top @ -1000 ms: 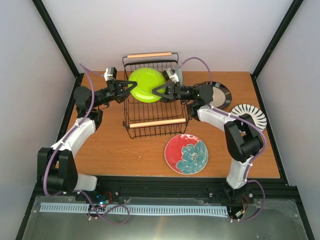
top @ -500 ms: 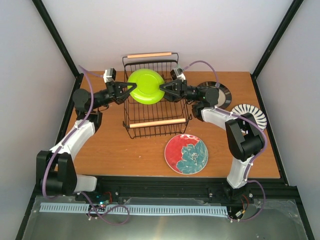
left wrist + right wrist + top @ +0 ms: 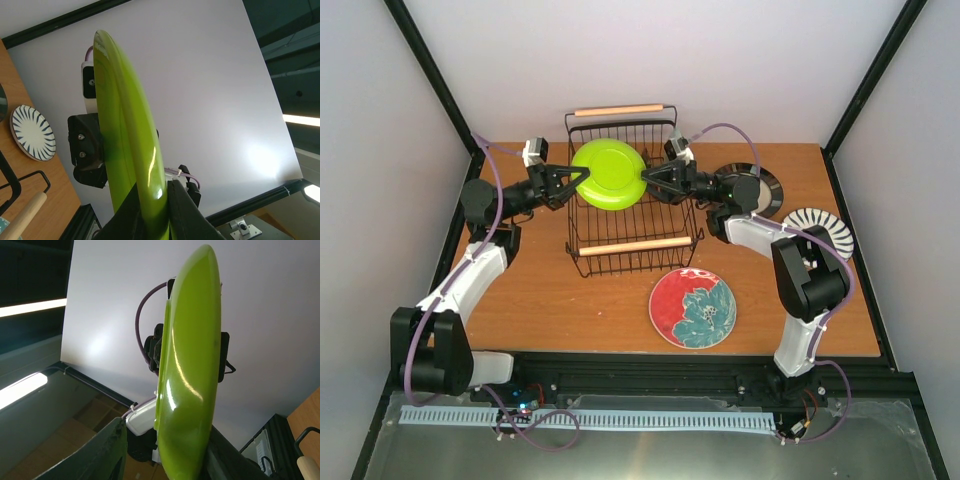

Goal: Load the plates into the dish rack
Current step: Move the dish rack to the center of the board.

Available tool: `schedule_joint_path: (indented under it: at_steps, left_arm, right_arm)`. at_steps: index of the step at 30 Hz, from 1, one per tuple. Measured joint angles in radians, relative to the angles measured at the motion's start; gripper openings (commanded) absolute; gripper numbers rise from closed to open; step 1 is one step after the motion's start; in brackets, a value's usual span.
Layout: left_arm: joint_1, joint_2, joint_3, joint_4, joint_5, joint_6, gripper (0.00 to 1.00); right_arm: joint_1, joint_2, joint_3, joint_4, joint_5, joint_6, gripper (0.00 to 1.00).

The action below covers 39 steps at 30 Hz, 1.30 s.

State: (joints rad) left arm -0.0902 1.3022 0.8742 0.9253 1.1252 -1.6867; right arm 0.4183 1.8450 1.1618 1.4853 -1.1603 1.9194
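Observation:
The lime green plate (image 3: 608, 173) is held roughly level above the black wire dish rack (image 3: 692, 226), between both grippers. My left gripper (image 3: 578, 177) is shut on its left rim, and the left wrist view shows both fingers pressed on the plate (image 3: 125, 150). My right gripper (image 3: 645, 178) straddles the right rim. In the right wrist view one finger touches the plate (image 3: 192, 365) and the other finger (image 3: 107, 450) stands off with a gap, so it is open. The red plate with a teal flower (image 3: 693, 307) lies in front of the rack.
A black-rimmed plate (image 3: 758, 188) and a white plate with black stripes (image 3: 817, 230) lie to the right of the rack on the wooden table (image 3: 550, 300). The rack has wooden handles at the front (image 3: 633, 245) and the back (image 3: 618, 110).
The lime plate and the left gripper have hardly moved, and the right gripper has shifted slightly toward the back right over the rack. The right gripper's jaws widened, then narrowed again around the plate's rim.

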Motion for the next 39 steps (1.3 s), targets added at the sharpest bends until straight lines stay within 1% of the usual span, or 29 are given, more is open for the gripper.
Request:
schedule_joint_path:
  at_steps: [5, 10, 14, 18, 20, 21, 23, 25, 27, 28, 29, 30, 31, 35, 36, 39]
  left_arm:
    - [0.0, 0.0, -0.003, 0.0, 0.0, 0.001, 0.01]
    - [0.0, -0.004, -0.014, 0.001, -0.004, 0.003, 0.01]
    - [0.0, -0.006, -0.021, 0.0, -0.01, 0.008, 0.01]
    - [0.006, -0.006, -0.029, 0.0, -0.021, 0.019, 0.01]
    - [0.01, -0.006, -0.031, 0.0, -0.025, 0.02, 0.01]
    - [0.01, -0.008, -0.031, 0.0, -0.026, 0.022, 0.03]
    - [0.01, -0.01, -0.03, -0.011, -0.025, 0.033, 0.22]
    - [0.012, -0.011, -0.025, -0.054, -0.02, 0.07, 0.35]
    - [0.021, -0.003, -0.023, -0.145, -0.008, 0.112, 0.57]
    - [0.025, 0.004, -0.021, -0.19, -0.002, 0.136, 0.7]
    - [0.031, 0.012, -0.018, -0.24, 0.004, 0.162, 0.87]
    - [0.04, 0.02, -0.011, -0.291, 0.008, 0.188, 0.98]
    - [0.051, 0.029, -0.002, -0.33, 0.011, 0.213, 0.99]
    - [0.127, 0.068, 0.076, -0.487, 0.014, 0.312, 1.0]
    - [0.149, 0.069, 0.084, -0.5, 0.012, 0.323, 1.0]
    - [0.22, 0.071, 0.19, -0.694, -0.029, 0.453, 1.0]
  right_arm:
    - [0.0, 0.0, 0.0, 0.0, 0.0, 0.0, 0.35]
    - [0.0, 0.008, 0.003, -0.001, -0.002, 0.007, 0.22]
    - [0.001, 0.033, 0.024, -0.001, -0.003, 0.013, 0.18]
    - [0.003, 0.048, 0.049, 0.0, 0.003, 0.022, 0.05]
    - [0.004, 0.049, 0.062, -0.001, 0.005, 0.027, 0.03]
    - [0.005, 0.049, 0.064, 0.0, 0.005, 0.026, 0.03]
    - [0.005, 0.05, 0.064, 0.0, 0.005, 0.024, 0.03]
    - [0.005, 0.049, 0.066, -0.003, 0.006, 0.005, 0.03]
    - [0.006, 0.035, 0.076, -0.025, 0.008, -0.051, 0.03]
    - [0.007, 0.02, 0.078, -0.057, 0.008, -0.086, 0.03]
    - [0.007, 0.003, 0.081, -0.095, 0.004, -0.126, 0.03]
    - [0.008, -0.021, 0.089, -0.149, 0.0, -0.178, 0.03]
    - [0.008, -0.038, 0.095, -0.193, -0.003, -0.212, 0.03]
    - [0.006, -0.094, 0.164, -0.41, -0.009, -0.403, 0.03]
    - [0.006, -0.095, 0.194, -0.472, -0.008, -0.454, 0.03]
    - [0.001, -0.077, 0.321, -0.721, -0.003, -0.626, 0.03]
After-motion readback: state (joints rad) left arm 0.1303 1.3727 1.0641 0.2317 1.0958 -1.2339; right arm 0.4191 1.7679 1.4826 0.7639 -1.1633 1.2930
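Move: The left hand still holds the green plate by its left rim, the plate's middle about 6 cm to its right and 1 cm ahead. For the right hand, whose open fingers straddle the opposite rim, that middle is some 6 cm left and 1 cm ahead, near hand height. The dish rack's middle is about 4 cm left of the right hand, level fore and aft, 27 cm below; the black-rimmed plate is 22 cm right, 1 cm ahead, 35 cm below. Right fingers pinch the green plate's rim, left opens and withdraws forward-left some 11 cm, right lifts 6 cm. ##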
